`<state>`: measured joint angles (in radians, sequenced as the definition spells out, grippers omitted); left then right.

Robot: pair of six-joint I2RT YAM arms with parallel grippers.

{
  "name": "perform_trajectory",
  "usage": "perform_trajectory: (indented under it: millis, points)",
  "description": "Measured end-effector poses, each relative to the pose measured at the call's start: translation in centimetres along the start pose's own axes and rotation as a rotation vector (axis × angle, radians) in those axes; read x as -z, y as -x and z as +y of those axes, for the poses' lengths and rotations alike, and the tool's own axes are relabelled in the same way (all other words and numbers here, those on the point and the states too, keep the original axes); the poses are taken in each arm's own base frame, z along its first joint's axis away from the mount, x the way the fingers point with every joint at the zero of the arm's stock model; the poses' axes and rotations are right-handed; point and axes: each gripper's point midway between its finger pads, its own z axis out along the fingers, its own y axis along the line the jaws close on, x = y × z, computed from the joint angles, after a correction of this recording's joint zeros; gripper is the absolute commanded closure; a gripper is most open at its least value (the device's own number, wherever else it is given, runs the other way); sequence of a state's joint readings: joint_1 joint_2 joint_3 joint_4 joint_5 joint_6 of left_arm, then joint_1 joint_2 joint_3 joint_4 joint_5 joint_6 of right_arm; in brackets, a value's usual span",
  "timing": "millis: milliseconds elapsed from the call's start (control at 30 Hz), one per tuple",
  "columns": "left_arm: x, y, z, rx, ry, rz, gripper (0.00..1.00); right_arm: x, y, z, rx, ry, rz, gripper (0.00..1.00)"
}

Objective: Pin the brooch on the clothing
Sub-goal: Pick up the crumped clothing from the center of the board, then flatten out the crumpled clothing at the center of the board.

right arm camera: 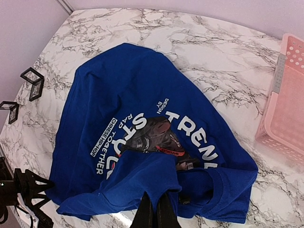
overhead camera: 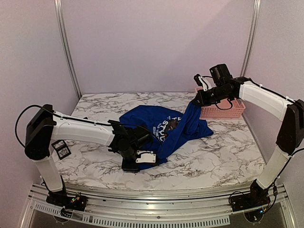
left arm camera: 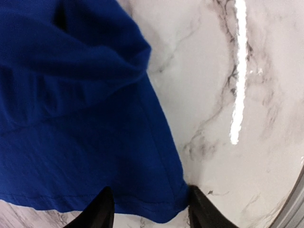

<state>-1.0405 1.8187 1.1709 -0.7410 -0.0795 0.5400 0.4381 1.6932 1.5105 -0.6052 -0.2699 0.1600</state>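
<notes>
The clothing (overhead camera: 145, 118), a royal-blue T-shirt, lies crumpled mid-table with its round white-lettered print (right arm camera: 152, 135) facing up. My right gripper (right arm camera: 156, 199) is shut on a fold of the shirt and holds that edge lifted above the table at the right (overhead camera: 198, 97). My left gripper (overhead camera: 136, 145) sits low at the shirt's near-left corner. In the left wrist view its jaws (left arm camera: 150, 190) stand open, straddling the hem corner of the shirt (left arm camera: 71, 118), and the right fingertip (left arm camera: 199, 204) touches the cloth. I cannot make out the brooch in any view.
A pink slotted basket (overhead camera: 223, 108) stands at the back right, just behind the raised right gripper. Small black-framed things (overhead camera: 61, 148) lie near the table's left edge, also seen by the right wrist (right arm camera: 32, 80). The metal rail of the table's near edge (left arm camera: 297, 209) is close to the left gripper.
</notes>
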Motion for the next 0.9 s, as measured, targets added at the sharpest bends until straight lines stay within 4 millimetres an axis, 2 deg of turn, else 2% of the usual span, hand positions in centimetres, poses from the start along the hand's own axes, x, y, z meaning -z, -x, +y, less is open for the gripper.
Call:
perform_trajectory:
  millis: [33,67,100,267,333,400,467,500,567,600,667,733,800,833,900]
  points:
    - [-0.1,0.0,0.0,-0.001,0.001,0.000,0.75,0.1,0.1,0.0,0.001,0.000,-0.003,1.00]
    - [-0.1,0.0,0.0,-0.006,0.003,0.001,0.94,0.2,0.1,0.1,0.002,0.001,-0.006,1.00]
    - [-0.2,-0.1,0.2,-0.002,0.009,0.001,1.00,0.4,0.2,0.1,0.005,0.001,-0.010,1.00]
    - [-0.4,-0.9,2.1,0.045,0.068,0.023,1.00,1.1,0.6,0.3,0.016,-0.002,-0.027,1.00]
    - [-0.3,-2.3,3.9,0.099,0.094,0.048,1.00,1.4,0.8,0.4,0.022,-0.002,-0.034,1.00]
    - [0.9,-3.9,6.7,0.188,0.123,0.055,1.00,2.0,0.9,0.6,0.036,0.001,-0.037,1.00]
    - [3.7,-5.5,10.2,0.293,0.174,0.027,1.00,3.0,1.2,1.1,0.052,0.013,-0.041,1.00]
    - [5.7,-6.2,12.0,0.344,0.205,-0.001,1.00,3.8,1.5,1.6,0.064,0.025,-0.054,1.00]
    - [11.7,-7.6,15.3,0.437,0.302,-0.096,1.00,6.2,1.9,3.0,0.093,0.067,-0.085,1.00]
    - [14.9,-8.4,16.2,0.469,0.353,-0.142,1.00,7.8,2.1,4.0,0.108,0.097,-0.107,1.00]
    - [21.6,-9.5,16.2,0.502,0.437,-0.245,1.00,11.5,2.6,6.4,0.148,0.174,-0.173,1.00]
    - [26.3,-9.8,15.4,0.509,0.485,-0.319,1.00,15.9,2.8,9.0,0.199,0.251,-0.263,1.00]
    - [29.8,-10.2,15.0,0.522,0.534,-0.370,1.00,19.6,3.1,10.9,0.244,0.301,-0.352,1.00]
    - [30.8,-10.6,15.2,0.537,0.554,-0.378,1.00,21.1,3.5,11.6,0.262,0.311,-0.400,1.00]
    - [32.4,-11.8,16.3,0.583,0.605,-0.380,1.00,22.8,5.0,11.8,0.276,0.287,-0.481,1.00]
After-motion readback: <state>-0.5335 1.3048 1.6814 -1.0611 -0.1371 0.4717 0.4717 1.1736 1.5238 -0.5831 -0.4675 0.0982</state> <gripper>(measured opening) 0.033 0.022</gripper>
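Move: The clothing's near-left hem corner lies between my left fingertips, about 1 cm below the hand point. From that hand the clothing's print is some 25 cm ahead and 16 cm to the right, and the nearer black frame about 31 cm left and 11 cm ahead. My right hand already holds a raised fold; from it the corner lies roughly 21 cm back, 29 cm left and 20 cm lower, and the basket 13 cm ahead, 11 cm right, 17 cm down. I shut my half-closed left fingers, pinching the hem corner, then draw it forward and left before sweeping steeply up, about 33 cm in all, the wrist tipping up and turning some 30 degrees counter-clockwise. My right hand keeps its grip on the fold, rising slowly, then quickly, roughly 22 cm up and 13 cm back while tipping upward. ##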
